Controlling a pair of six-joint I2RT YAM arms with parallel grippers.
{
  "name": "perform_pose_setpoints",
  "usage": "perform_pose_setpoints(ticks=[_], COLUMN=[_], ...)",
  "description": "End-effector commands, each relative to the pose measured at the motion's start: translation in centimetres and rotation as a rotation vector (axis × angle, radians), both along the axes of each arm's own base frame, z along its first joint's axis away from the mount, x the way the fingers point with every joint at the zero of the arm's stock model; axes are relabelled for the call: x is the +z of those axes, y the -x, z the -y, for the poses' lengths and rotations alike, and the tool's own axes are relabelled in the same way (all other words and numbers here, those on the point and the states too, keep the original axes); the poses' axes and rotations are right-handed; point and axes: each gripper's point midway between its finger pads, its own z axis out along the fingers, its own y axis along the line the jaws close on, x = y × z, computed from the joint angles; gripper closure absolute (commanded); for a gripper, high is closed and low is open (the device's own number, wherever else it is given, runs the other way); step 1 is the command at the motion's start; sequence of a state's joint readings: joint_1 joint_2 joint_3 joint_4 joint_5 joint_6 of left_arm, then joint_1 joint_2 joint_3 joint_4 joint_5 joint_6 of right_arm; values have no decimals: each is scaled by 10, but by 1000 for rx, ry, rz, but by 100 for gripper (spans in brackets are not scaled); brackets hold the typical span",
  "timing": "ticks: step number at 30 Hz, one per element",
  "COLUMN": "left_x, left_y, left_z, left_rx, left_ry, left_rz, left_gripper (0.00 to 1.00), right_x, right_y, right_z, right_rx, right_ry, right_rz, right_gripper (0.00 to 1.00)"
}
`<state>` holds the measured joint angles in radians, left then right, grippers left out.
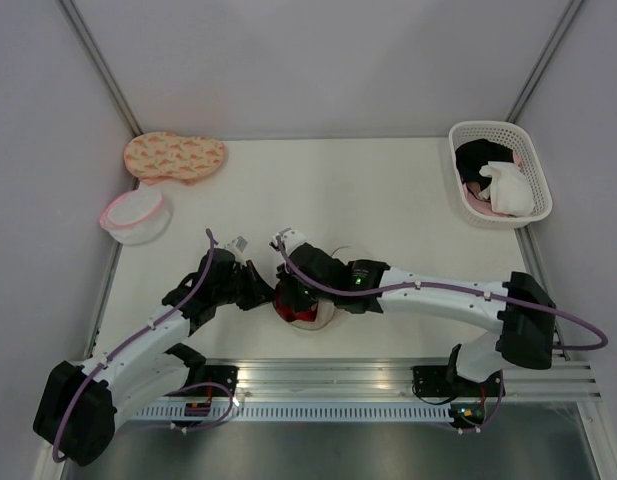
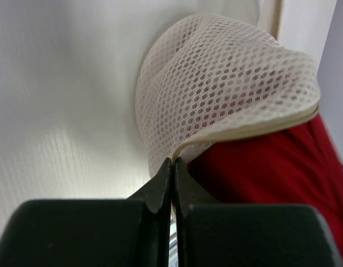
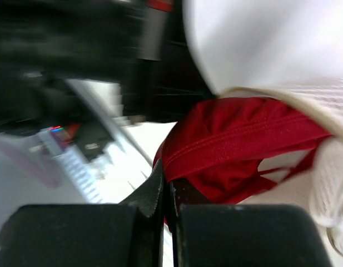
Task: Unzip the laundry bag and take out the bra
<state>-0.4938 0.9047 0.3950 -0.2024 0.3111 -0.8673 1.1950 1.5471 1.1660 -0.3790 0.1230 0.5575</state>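
The laundry bag (image 1: 326, 316) lies near the front edge between both arms, its cream mesh dome (image 2: 227, 78) gaping along the zip rim (image 2: 254, 129). Red fabric of the bra (image 2: 271, 167) shows in the opening. My left gripper (image 2: 174, 162) is shut, pinching the bag's rim at its tips; from above it sits at the bag's left side (image 1: 260, 290). My right gripper (image 3: 170, 181) is shut on a red band of the bra (image 3: 238, 144), just outside the bag's rim (image 3: 282, 100). In the top view the right gripper (image 1: 293, 295) covers most of the bag.
A flat orange patterned pouch (image 1: 175, 157) and a pink-rimmed round bag (image 1: 136, 215) lie at the back left. A white basket (image 1: 533, 160) with black, pink and white garments stands at the back right. The metal rail (image 1: 388, 375) runs just in front of the bag's near side.
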Motion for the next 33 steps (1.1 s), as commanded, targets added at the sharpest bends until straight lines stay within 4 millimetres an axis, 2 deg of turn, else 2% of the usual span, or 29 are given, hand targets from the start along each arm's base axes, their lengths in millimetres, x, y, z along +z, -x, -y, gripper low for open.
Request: perform_pose_setpoints(ticks=[1, 2, 4, 7, 9, 11, 12, 13, 14, 15, 16, 17, 18, 19, 20, 23, 26, 28, 29, 31, 32, 33], left_x=[6, 6, 5, 5, 5, 5, 5, 5, 4, 4, 4, 4, 4, 5, 5, 6, 8, 9, 10, 10, 10, 9], left_y=[-8, -8, -8, -7, -7, -7, -7, -7, -7, -7, -7, -7, -6, -7, -7, -8, -8, -10, -10, -10, -10, -11], left_z=[2, 2, 2, 2, 2, 2, 2, 2, 2, 2, 2, 2, 2, 3, 3, 4, 5, 5, 5, 6, 6, 6], left_rx=[24, 26, 24, 23, 24, 24, 23, 23, 22, 22, 22, 22, 20, 20, 17, 18, 12, 11, 9, 3, 1, 0], left_ry=[19, 19, 19, 18, 20, 21, 21, 19, 20, 19, 19, 19, 20, 21, 22, 24, 24, 21, 21, 17, 16, 14], left_rz=[22, 21, 18, 18, 19, 20, 19, 16, 13, 12, 12, 10, 8, 11, 10, 11, 12, 19, 20, 17, 15, 13], left_gripper=[98, 98, 98, 98, 98, 98, 98, 98, 98, 98, 98, 98, 98, 98, 98, 98, 98, 98, 98, 98, 98, 98], right_x=[75, 87, 99, 127, 140, 166, 174, 192, 200, 208, 222, 227, 234, 251, 247, 262, 278, 293, 299, 313, 317, 323], right_y=[39, 45, 55, 55, 38, 30, 14, 9, 0, -20, -29, -42, -71, -85, -99, -149, -169, -185, -194, -205, -214, -223], right_z=[-26, -32, -35, -32, -26, -17, -9, -1, 6, 17, 31, 42, 63, 79, 97, 167, 202, 232, 254, 276, 301, 314], right_rx=[241, 276, 324, 327, 267, 251, 204, 192, 161, 87, 41, -2, -136, -214, -292, -603, -737, -830, -891, -964, -1029, -1070], right_ry=[-250, -306, -365, -445, -469, -545, -559, -589, -597, -594, -589, -561, -521, -512, -436, -280, -221, -221, -207, -200, -182, -171], right_rz=[-42, -45, -63, -37, 3, 45, 74, 112, 141, 190, 234, 290, 362, 421, 452, 587, 653, 696, 716, 739, 750, 758], right_gripper=[100, 99, 99, 99, 100, 100, 100, 100, 100, 100, 100, 100, 100, 100, 100, 100, 100, 100, 99, 100, 100, 99])
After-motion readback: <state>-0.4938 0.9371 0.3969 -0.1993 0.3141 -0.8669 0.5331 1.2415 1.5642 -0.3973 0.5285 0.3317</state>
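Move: The right hand already has the red bra pinched, partly out of the laundry bag. The white basket lies about 34 cm ahead of this hand, 54 cm to its right and 9 cm lower. The bag's middle is roughly 7 cm right and 2 cm ahead, some 10 cm below. In the basket, white cloth lies 4 cm nearer and 2 cm right of its middle. From the left hand, the basket is about 33 cm ahead and 58 cm right. Keeping its fingers shut on the red bra, the right hand draws it up out of the laundry bag, first rising about 9 cm while easing back and slightly left, then sweeping up, right and forward towards the white basket, to end some 30 cm higher, 27 cm right and 21 cm ahead of its start. Over the sweep the wrist turns clockwise and tips its fingers up from pointing down, while the left hand stays put, still pinching the bag's zip edge. ##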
